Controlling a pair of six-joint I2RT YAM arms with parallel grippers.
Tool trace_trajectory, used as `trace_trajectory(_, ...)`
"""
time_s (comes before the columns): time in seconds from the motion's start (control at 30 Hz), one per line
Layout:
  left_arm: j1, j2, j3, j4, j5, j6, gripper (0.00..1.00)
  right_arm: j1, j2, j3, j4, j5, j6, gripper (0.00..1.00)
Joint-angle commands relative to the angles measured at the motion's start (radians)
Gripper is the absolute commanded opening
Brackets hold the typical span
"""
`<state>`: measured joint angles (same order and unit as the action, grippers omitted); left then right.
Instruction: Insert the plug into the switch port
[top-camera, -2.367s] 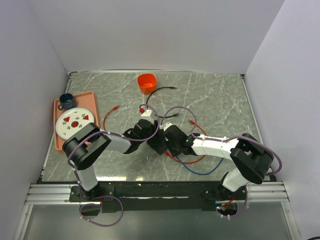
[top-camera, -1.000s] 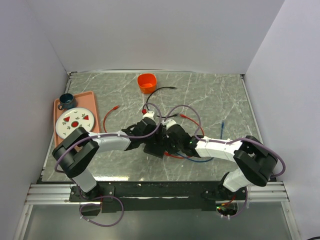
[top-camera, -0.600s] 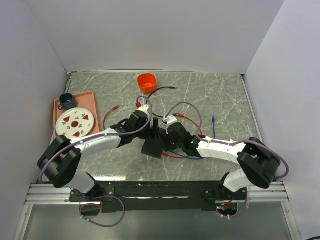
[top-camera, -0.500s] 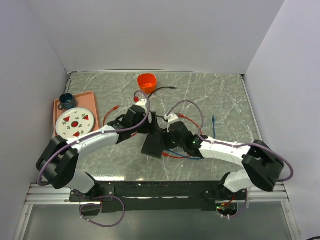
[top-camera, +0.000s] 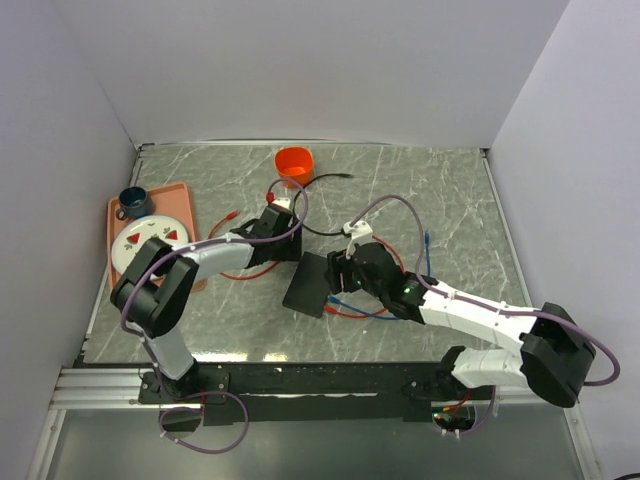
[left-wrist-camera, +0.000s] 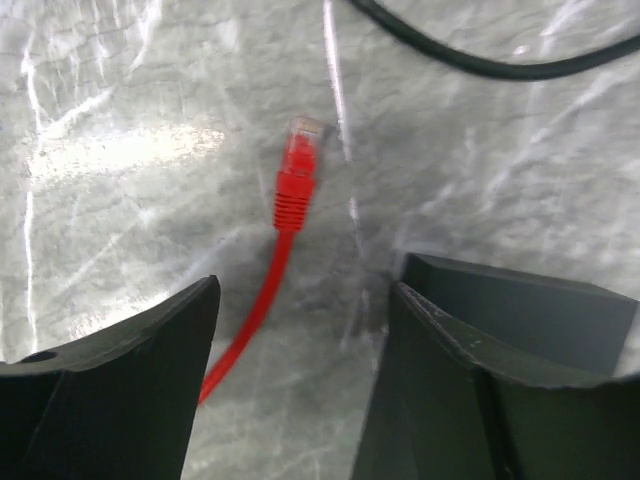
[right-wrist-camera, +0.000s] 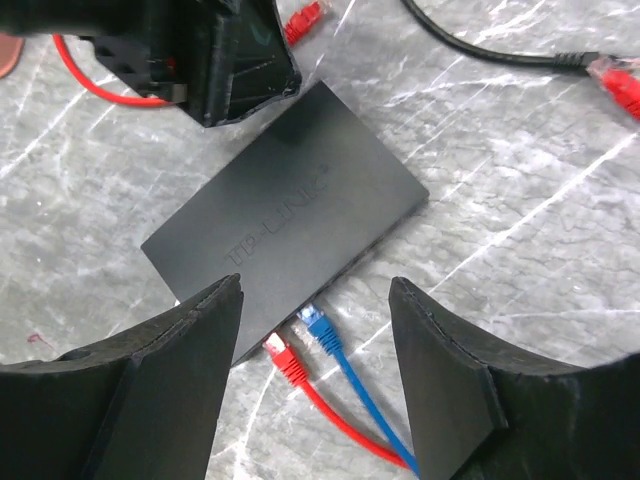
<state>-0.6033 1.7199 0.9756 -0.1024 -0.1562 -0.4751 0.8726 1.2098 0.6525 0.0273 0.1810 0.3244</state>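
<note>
The flat black switch (right-wrist-camera: 285, 225) (top-camera: 312, 283) lies on the marble table. A red plug (right-wrist-camera: 283, 355) and a blue plug (right-wrist-camera: 322, 330) sit with their tips at its port edge (right-wrist-camera: 360, 262); the switch port openings are hidden under the lid. Just above that edge my right gripper (right-wrist-camera: 315, 283) (top-camera: 340, 272) stands open, holding nothing. Off the switch's far corner my left gripper (left-wrist-camera: 303, 288) (top-camera: 287, 240) hangs open over a loose red plug (left-wrist-camera: 297, 170) on the table. A corner of the switch (left-wrist-camera: 520, 310) shows beside its right finger.
A black cable (left-wrist-camera: 480, 60) (top-camera: 330, 205) runs behind the switch, with another loose red plug (right-wrist-camera: 620, 85) near its end. An orange cup (top-camera: 293, 163) stands at the back. A tray (top-camera: 182, 195) at the left holds a plate (top-camera: 150, 245) and a blue cup (top-camera: 132, 202).
Both grippers have come off the switch. The left arm drew back toward the far left, and the right arm rose. The right jaws have opened wider; the left jaws have widened a little.
</note>
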Motion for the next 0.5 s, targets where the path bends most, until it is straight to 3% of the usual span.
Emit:
trace_trajectory(0.0, 0.0, 0.044, 0.058, 0.009, -0.049, 0.012, 0.72, -0.003, -0.061, -0.019, 0.003, 0.038, 0.002, 0.69)
trace_trajectory(0.13, 0.002, 0.113, 0.09, -0.002, -0.071, 0.018, 0.65, -0.004, -0.07, -0.025, -0.004, 0.041, -0.001, 0.7)
trace_trajectory(0.23, 0.002, 0.153, 0.109, -0.013, -0.078, 0.023, 0.48, -0.006, -0.079, -0.031, -0.006, 0.045, 0.001, 0.71)
trace_trajectory(0.27, 0.0, 0.161, 0.109, -0.011, -0.085, 0.023, 0.36, -0.007, -0.081, -0.034, -0.006, 0.046, -0.001, 0.71)
trace_trajectory(0.33, 0.0, 0.181, 0.107, -0.011, -0.079, 0.026, 0.24, -0.009, -0.093, -0.036, -0.003, 0.043, 0.001, 0.72)
trace_trajectory(0.37, 0.002, 0.187, 0.106, -0.01, -0.082, 0.026, 0.12, -0.009, -0.096, -0.037, -0.003, 0.041, 0.001, 0.72)
trace_trajectory(0.43, 0.0, 0.193, 0.097, -0.003, -0.079, 0.024, 0.01, -0.011, -0.107, -0.037, -0.001, 0.034, 0.002, 0.73)
trace_trajectory(0.47, 0.002, 0.19, 0.092, 0.0, -0.08, 0.024, 0.01, -0.011, -0.108, -0.039, 0.0, 0.029, 0.002, 0.73)
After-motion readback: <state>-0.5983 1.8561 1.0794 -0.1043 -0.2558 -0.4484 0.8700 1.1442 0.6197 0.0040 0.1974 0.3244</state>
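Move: The loose red plug lies flat on the table some 4 cm ahead of the open left hand, nearly in line with it and about 3 cm lower. The dark switch has its middle roughly 6 cm back and 4 cm to the right of that hand, about 2 cm below it. The black cable's bend runs some 7 cm ahead and 4 cm right. From the right hand the red plug is about 12 cm ahead, 10 cm left and 11 cm down. The red plug's cable, just at the back of the boot, gets pinched between the left fingertips: the left hand first sinks, then slides forward along the cable towards the plug, about 3 cm forward and 2 cm down in all, easing to a stop as its fingers go from wide open to nearly shut. ##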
